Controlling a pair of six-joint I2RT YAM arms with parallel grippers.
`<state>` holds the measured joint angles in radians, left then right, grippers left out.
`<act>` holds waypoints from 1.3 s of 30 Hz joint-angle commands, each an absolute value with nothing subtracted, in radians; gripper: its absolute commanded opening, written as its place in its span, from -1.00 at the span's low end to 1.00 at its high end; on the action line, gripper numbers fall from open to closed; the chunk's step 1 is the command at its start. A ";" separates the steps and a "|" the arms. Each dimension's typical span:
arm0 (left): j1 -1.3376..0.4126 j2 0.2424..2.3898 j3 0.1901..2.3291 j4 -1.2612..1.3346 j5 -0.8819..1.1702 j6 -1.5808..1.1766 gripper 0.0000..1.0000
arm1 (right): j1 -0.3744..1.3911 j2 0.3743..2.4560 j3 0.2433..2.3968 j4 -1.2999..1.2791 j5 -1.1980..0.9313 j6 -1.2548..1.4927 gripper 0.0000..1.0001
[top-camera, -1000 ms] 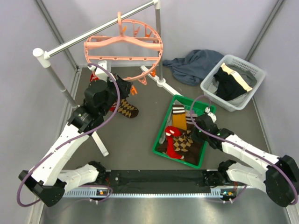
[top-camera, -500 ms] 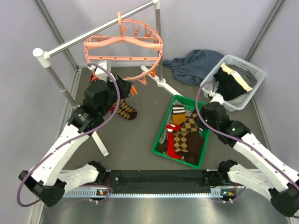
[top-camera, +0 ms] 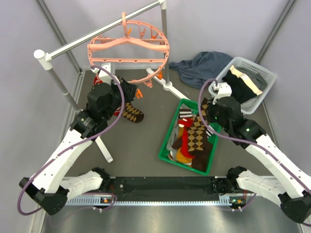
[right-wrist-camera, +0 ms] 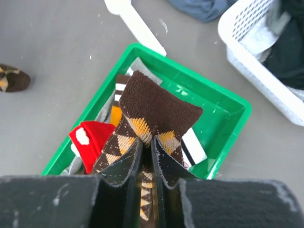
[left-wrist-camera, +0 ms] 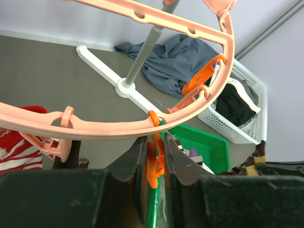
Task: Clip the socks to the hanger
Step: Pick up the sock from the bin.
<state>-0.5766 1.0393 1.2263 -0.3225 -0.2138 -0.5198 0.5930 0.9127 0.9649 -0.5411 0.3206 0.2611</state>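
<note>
The salmon-pink hanger [top-camera: 127,48] hangs by its hook from the rail. My left gripper [left-wrist-camera: 154,152] is just under its ring [left-wrist-camera: 118,126], shut on a small orange clip [left-wrist-camera: 153,166]. My right gripper [right-wrist-camera: 147,145] is shut on the cuff of a brown-and-tan argyle sock [right-wrist-camera: 156,111], which hangs from it [top-camera: 197,133] over the green tray [top-camera: 167,145]. A red sock [right-wrist-camera: 90,137] and other socks lie in the tray. Another argyle sock [top-camera: 131,112] sits below the hanger. A red-and-white striped sock [left-wrist-camera: 14,142] shows at the ring's left.
A white basket [top-camera: 260,73] of dark and cream garments stands at the back right. A blue-grey cloth [top-camera: 201,65] lies beside it. The grey rail [top-camera: 97,34] crosses the back on posts, with a white foot [top-camera: 167,85] near the tray.
My right gripper has risen and moved back from the tray's middle, drawing the argyle sock up out of the pile. The left arm has stayed on the clip.
</note>
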 commanded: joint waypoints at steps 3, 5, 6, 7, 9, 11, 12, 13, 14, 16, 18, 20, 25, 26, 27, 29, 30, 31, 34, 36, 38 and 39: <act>-0.578 1.034 1.263 -0.278 -0.183 -0.506 -0.75 | 0.591 0.983 0.907 -0.466 0.223 0.311 -0.79; -0.578 1.031 1.258 -0.279 -0.184 -0.508 -0.75 | 0.591 1.012 0.856 -0.450 0.137 0.331 -0.73; -0.578 1.031 1.256 -0.278 -0.186 -0.508 -0.75 | 0.591 1.023 0.839 -0.437 0.111 0.360 -0.70; -0.580 1.026 1.255 -0.278 -0.184 -0.509 -0.75 | 0.591 1.034 0.804 -0.433 0.086 0.368 -0.61; -0.580 1.029 1.250 -0.273 -0.183 -0.514 -0.75 | 0.591 1.072 0.779 -0.431 0.060 0.388 -0.57; -0.578 1.031 1.244 -0.272 -0.179 -0.514 -0.75 | 0.591 1.094 0.758 -0.437 0.087 0.391 -0.56; -0.578 1.031 1.244 -0.272 -0.178 -0.515 -0.75 | 0.591 1.106 0.758 -0.440 0.098 0.393 -0.52; -0.578 1.031 1.246 -0.272 -0.176 -0.515 -0.75 | 0.591 1.108 0.767 -0.448 0.107 0.391 -0.42; -0.578 1.031 1.246 -0.272 -0.175 -0.515 -0.75 | 0.591 1.109 0.775 -0.454 0.120 0.394 -0.34; -0.578 1.029 1.247 -0.273 -0.175 -0.515 -0.75 | 0.591 1.108 0.810 -0.468 0.120 0.405 -0.10; -0.580 1.026 1.246 -0.273 -0.175 -0.517 -0.75 | 0.591 1.109 0.836 -0.508 0.117 0.428 -0.03; -0.578 1.019 1.244 -0.272 -0.175 -0.518 -0.75 | 0.591 1.109 0.870 -0.560 0.100 0.466 0.05; -0.578 1.005 1.241 -0.272 -0.175 -0.515 -0.75 | 0.592 1.062 0.868 -0.615 0.052 0.540 0.21; -0.578 1.005 1.241 -0.273 -0.176 -0.515 -0.75 | 0.591 1.039 0.861 -0.617 0.023 0.557 0.22; -0.580 1.002 1.239 -0.275 -0.175 -0.515 -0.75 | 0.592 1.026 0.853 -0.615 0.006 0.561 0.26; -0.578 1.000 1.241 -0.275 -0.176 -0.514 -0.75 | 0.592 1.009 0.836 -0.621 -0.033 0.563 0.27; -0.580 1.002 1.239 -0.276 -0.175 -0.512 -0.75 | 0.592 1.003 0.831 -0.636 -0.040 0.561 0.28; -0.580 0.999 1.239 -0.275 -0.175 -0.512 -0.75 | 0.592 0.999 0.816 -0.641 -0.043 0.561 0.31; -0.578 0.996 1.233 -0.270 -0.173 -0.517 -0.75 | 0.591 0.985 0.772 -0.660 -0.048 0.557 0.36; -0.580 0.993 1.229 -0.268 -0.175 -0.517 -0.75 | 0.591 0.965 0.755 -0.670 -0.028 0.555 0.36; -0.578 0.991 1.227 -0.267 -0.175 -0.517 -0.75 | 0.591 0.944 0.759 -0.670 -0.002 0.558 0.32; -0.578 0.991 1.227 -0.267 -0.173 -0.517 -0.75 | 0.591 0.924 0.781 -0.670 0.035 0.558 0.26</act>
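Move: The bin's middle lies about 19 cm below the right hand, some 6 cm back and 2 cm left. The brown argyle sock hangs at its fingertips, its middle about 8 cm down and 2 cm back, 1 cm left. The red sock is about 7 cm back, 7 cm left; the striped sock 5 cm ahead, 5 cm left, both about 20 cm below. From the left hand the bin's middle is roughly 26 cm right, 10 cm back, 32 cm down. Let the argyle sock go over the bin: drive the right gripper down about 14 cm, easing back and left, tipping the fingers some 25 degrees further down as they open. Keep opening to about two thirds while lifting about 4 cm and drawing back, then start sinking again, still moving back, towards the sock. ##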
